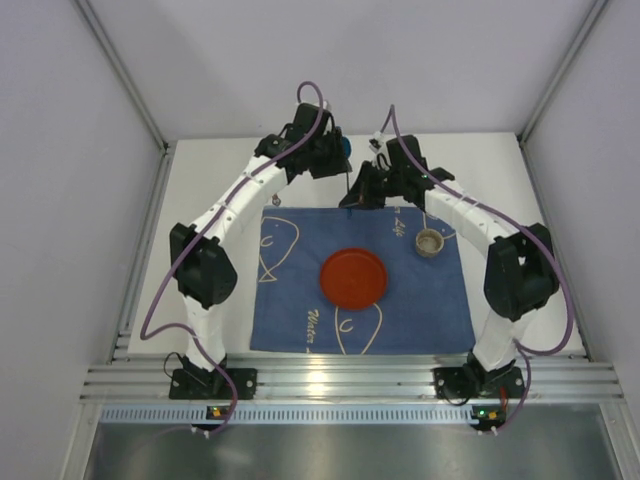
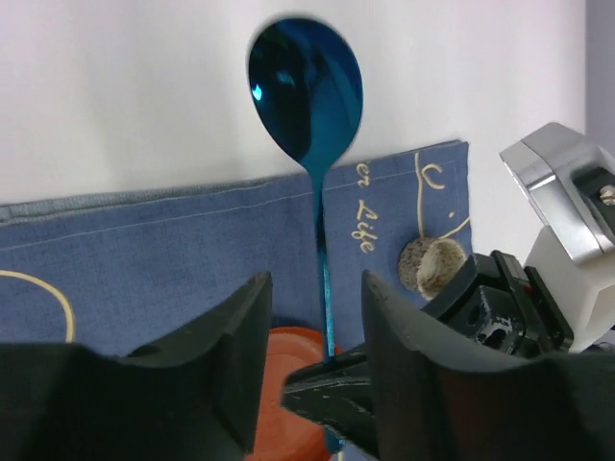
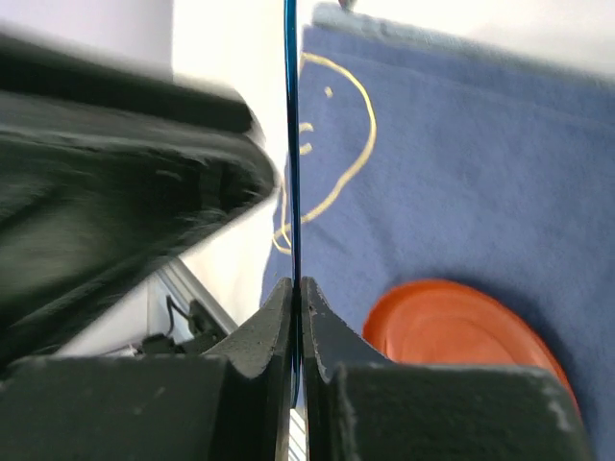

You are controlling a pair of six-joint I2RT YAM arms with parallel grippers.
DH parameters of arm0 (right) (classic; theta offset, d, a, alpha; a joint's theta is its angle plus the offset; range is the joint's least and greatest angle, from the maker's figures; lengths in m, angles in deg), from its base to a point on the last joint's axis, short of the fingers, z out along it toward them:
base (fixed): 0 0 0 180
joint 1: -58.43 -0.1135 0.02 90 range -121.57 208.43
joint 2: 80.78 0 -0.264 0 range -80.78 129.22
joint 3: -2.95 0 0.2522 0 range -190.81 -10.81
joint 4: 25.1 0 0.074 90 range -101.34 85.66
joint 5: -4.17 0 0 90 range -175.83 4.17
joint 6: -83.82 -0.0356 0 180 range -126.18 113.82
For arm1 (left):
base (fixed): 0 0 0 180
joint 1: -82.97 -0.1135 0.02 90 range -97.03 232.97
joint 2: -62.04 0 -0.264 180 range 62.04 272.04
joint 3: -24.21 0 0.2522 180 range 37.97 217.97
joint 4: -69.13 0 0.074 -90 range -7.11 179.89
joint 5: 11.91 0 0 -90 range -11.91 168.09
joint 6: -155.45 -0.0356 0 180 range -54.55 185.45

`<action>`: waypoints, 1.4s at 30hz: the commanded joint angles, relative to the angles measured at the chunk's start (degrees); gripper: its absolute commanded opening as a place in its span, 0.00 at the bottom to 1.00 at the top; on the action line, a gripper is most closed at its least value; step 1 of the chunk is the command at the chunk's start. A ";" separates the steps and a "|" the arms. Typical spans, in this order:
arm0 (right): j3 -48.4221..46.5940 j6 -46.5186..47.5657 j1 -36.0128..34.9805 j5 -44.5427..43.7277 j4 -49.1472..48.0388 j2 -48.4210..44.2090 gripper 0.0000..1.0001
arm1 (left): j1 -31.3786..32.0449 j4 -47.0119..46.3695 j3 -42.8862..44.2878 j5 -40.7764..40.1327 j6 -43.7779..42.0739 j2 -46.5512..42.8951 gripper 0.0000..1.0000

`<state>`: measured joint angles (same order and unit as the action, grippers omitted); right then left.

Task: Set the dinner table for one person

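A shiny blue spoon is held in the air over the back edge of the dark blue fish cloth; its bowl shows in the top view. My right gripper is shut on the thin handle; it also shows in the top view. My left gripper is open, its fingers on either side of the handle without touching it, just above the right fingertips. A red plate lies mid-cloth on the white dinner table.
A small beige speckled cup stands on the cloth right of the plate, also in the left wrist view. The two arms meet closely over the cloth's back edge. Grey walls and metal rails enclose the table.
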<state>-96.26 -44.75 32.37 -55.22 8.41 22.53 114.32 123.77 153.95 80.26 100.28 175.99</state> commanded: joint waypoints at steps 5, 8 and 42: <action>15.91 0.86 4.96 0.14 1.34 -11.37 0.00 | -0.42 -0.45 -6.09 -4.54 -4.68 -4.17 0.98; 22.14 2.61 7.43 1.29 5.03 -13.13 0.00 | -1.90 -1.94 -12.59 -6.74 -5.39 -6.72 0.98; 51.96 2.62 10.16 -4.24 13.82 -30.45 0.04 | -12.11 -5.29 -22.47 2.66 -5.83 -3.21 0.96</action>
<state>-44.15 -41.10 42.49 -57.96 23.54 -8.18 102.25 119.97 129.37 82.03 95.26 173.10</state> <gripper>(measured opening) 0.031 0.959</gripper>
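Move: The blue spoon, already pinched by its handle in the right hand, is bound for the bare strip of mat right of the plate: about 20 cm back, 16 cm to the right and 17 cm below that hand. The plate's middle lies 15 cm back and 1 cm right of it, the cup 6 cm back and 20 cm right. From the left hand, the fork lies some 6 cm ahead, 20 cm left and 22 cm down. The spoon, handle still pinched, is carried by the right hand back about 22 cm, rightwards and down past the plate to the mat's right side, fingers tipping some 30 degrees steeper. The left hand, its fingers already parting, opens fully around the stem, sinks and swings left towards the fork, easing slightly back right while still sinking. ##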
